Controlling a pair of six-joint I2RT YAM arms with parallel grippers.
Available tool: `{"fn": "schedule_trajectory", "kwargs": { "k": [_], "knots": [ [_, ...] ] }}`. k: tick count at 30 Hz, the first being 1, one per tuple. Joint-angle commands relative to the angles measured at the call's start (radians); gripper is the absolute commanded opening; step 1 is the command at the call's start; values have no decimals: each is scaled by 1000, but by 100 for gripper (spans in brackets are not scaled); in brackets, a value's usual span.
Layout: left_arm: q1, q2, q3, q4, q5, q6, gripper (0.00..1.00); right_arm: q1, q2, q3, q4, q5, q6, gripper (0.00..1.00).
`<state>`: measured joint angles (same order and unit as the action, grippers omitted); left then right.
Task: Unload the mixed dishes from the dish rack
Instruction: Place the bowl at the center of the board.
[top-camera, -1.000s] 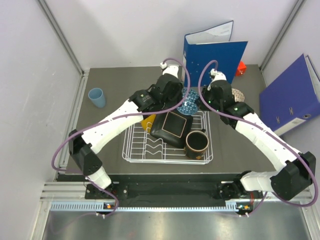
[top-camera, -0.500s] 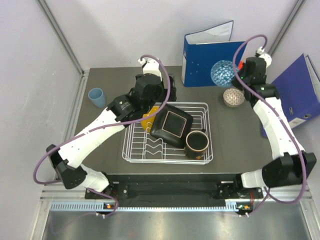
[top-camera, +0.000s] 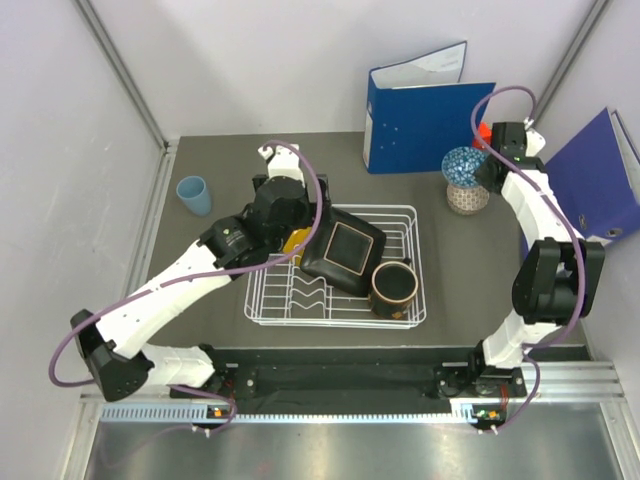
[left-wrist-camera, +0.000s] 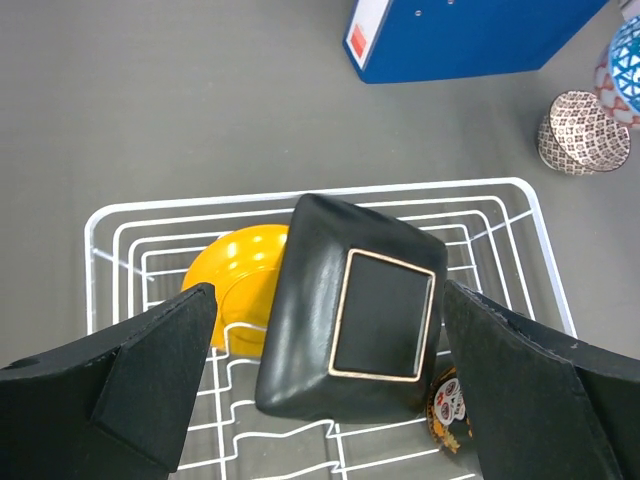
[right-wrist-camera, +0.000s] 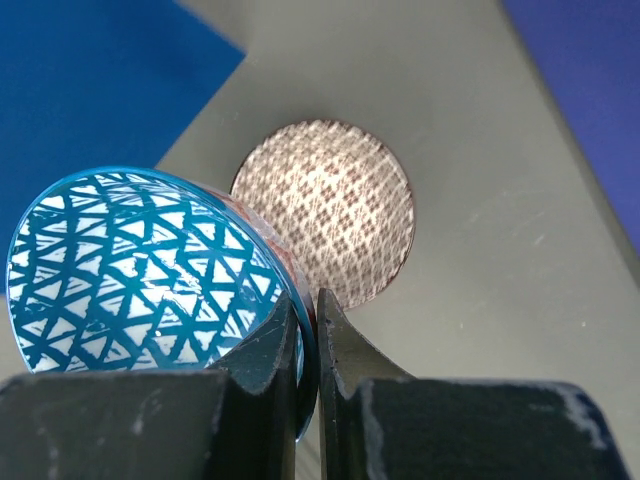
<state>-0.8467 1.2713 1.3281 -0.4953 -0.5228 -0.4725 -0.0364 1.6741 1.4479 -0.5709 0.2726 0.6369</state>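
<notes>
The white dish rack (top-camera: 268, 300) holds a black square plate (top-camera: 345, 250) leaning over a yellow dish (top-camera: 295, 241), and a dark brown mug (top-camera: 394, 285) at its near right. My left gripper (left-wrist-camera: 328, 295) hangs open above the plate (left-wrist-camera: 350, 320) and the yellow dish (left-wrist-camera: 235, 275), touching neither. My right gripper (right-wrist-camera: 308, 305) is shut on the rim of the blue-and-white bowl (right-wrist-camera: 140, 270). It holds the bowl (top-camera: 463, 163) just above a brown-patterned bowl (top-camera: 467, 197) on the table. The light blue cup (top-camera: 194, 195) stands at the far left.
A blue binder (top-camera: 425, 110) stands at the back behind the rack. A second binder (top-camera: 590, 190) leans at the right edge, close to the right arm. A red block (top-camera: 483, 132) sits between them. Wall rails close in both sides.
My right gripper carried the blue-and-white bowl from the rack's far side out to the right and down over the brown-patterned bowl. The left gripper opened and drew back to the left.
</notes>
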Motion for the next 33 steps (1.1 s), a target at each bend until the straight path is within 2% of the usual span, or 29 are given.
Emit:
{"fn": "schedule_trajectory", "kwargs": {
  "k": [1, 16, 33],
  "knots": [
    [3, -58, -32, 78, -34, 2, 99, -31, 9, 78, 78, 14, 50, 0],
    [6, -10, -49, 60, -14, -9, 99, -92, 79, -29, 189, -29, 89, 0],
    [9, 10, -92, 75, 15, -31, 99, -94, 145, -116, 241, -47, 99, 0]
  ]
}}
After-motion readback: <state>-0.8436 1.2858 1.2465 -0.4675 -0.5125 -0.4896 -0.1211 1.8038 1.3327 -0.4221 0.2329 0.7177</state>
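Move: The right hand holds the blue patterned bowl by its right rim; the brown patterned bowl it goes to is about 14 cm below, 3 cm left and level fore-and-aft. The blue binder stands some 12 cm left and 7 cm ahead, the red box 14 cm ahead and 3 cm right. From the open left hand, the black dish is about 8 cm right, 2 cm ahead and 22 cm below. Right hand lowers the held bowl 8 cm, easing right, towards the brown bowl; open left sinks 4 cm above the rack. ##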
